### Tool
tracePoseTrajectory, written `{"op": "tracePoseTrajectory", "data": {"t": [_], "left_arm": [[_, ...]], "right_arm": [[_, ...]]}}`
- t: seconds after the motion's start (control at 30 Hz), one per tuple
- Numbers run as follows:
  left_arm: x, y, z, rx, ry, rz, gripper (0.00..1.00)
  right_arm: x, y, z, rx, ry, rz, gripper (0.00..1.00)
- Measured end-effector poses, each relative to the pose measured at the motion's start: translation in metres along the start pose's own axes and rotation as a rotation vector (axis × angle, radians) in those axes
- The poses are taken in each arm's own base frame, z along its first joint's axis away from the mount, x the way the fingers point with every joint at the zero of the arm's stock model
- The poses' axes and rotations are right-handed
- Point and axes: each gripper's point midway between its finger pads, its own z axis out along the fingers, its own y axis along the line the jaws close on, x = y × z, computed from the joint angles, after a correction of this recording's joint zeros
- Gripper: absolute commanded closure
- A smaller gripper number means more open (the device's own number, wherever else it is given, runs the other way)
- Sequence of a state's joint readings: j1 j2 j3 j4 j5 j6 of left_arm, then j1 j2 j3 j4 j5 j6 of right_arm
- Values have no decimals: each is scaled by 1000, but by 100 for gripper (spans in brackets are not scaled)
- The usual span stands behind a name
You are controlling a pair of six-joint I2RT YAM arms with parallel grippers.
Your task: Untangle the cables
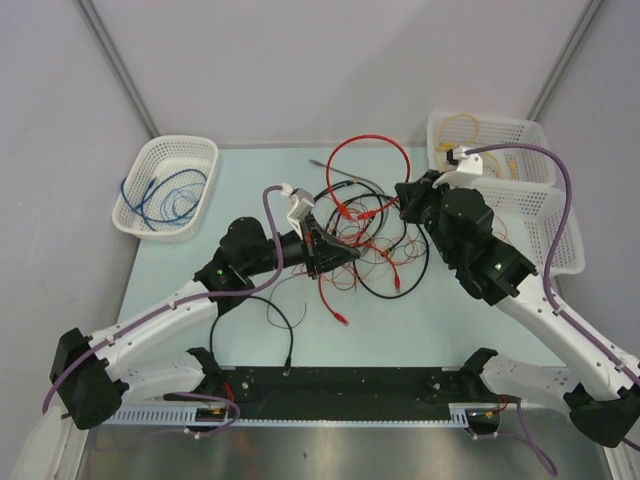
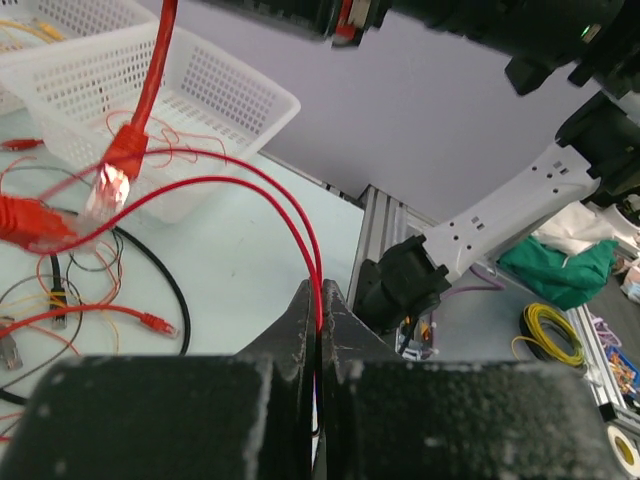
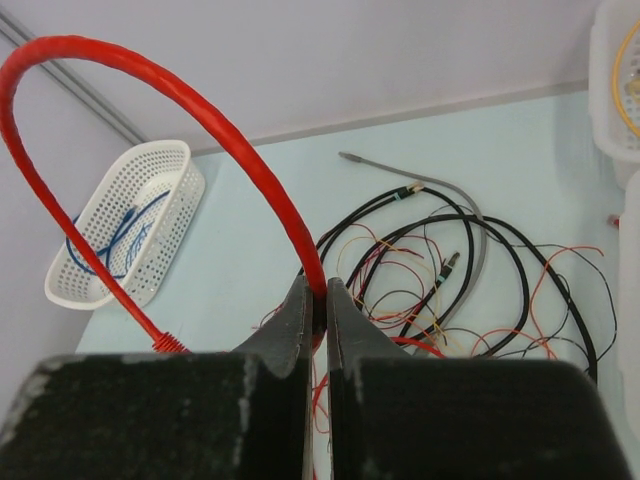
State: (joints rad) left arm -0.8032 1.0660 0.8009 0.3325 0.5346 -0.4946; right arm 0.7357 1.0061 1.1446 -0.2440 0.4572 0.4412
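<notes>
The cables (image 1: 372, 240) lie tangled in the middle of the table: thin red and orange-yellow wires and black loops (image 1: 412, 276). A thick red cable (image 1: 366, 140) arcs up at the back. My left gripper (image 1: 340, 256) is at the tangle's left side; in the left wrist view it (image 2: 321, 296) is shut on two thin red wires (image 2: 290, 215). My right gripper (image 1: 403, 192) is at the tangle's right back; in the right wrist view it (image 3: 320, 291) is shut on the thick red cable (image 3: 200, 110), whose red plug (image 3: 165, 340) hangs on the left.
A white basket (image 1: 165, 185) holding a blue cable stands at the back left. Two white baskets (image 1: 490, 140) stand at the back right, one with yellow wire. A separate black cable (image 1: 272, 302) loops near the left arm. A grey cable (image 1: 345, 172) lies behind the tangle.
</notes>
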Motion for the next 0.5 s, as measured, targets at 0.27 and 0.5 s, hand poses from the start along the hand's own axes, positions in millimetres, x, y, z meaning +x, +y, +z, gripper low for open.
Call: {"op": "tracePoseTrajectory", "data": {"t": [0.27,0.5], "left_arm": [[-55,-22,7,28,-96,91,100],[-145,-57,5,39,-259,242,100]], "right_arm": [[30,4,9,6,82,-51,100],[55,9,11,6,151,-91,100]]}}
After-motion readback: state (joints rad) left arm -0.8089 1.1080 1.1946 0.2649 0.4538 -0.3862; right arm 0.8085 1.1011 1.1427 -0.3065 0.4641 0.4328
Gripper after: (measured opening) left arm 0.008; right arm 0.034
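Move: The left hand, already pinching thin red wires, has the red plugs hanging from the right hand's red cable about 7 cm ahead, 2 cm right and 2 cm above it. From the right hand they hang some 6 cm back, 8 cm left and 3 cm lower. The cable tangle is centred roughly 24 cm ahead of the left hand, 4 cm right and 30 cm below; a loose red plug lies 4 cm ahead, 4 cm left, 31 cm down. Straight up and gathering speed, the left hand hoists the thin red wires it still pinches about 15 cm away from the tangle, its fingertips tipping up some 10 degrees as the hand rolls a little. The right hand keeps the thick red cable shut in its fingers and sinks about 5 cm towards the tangle while easing 3 cm left. ##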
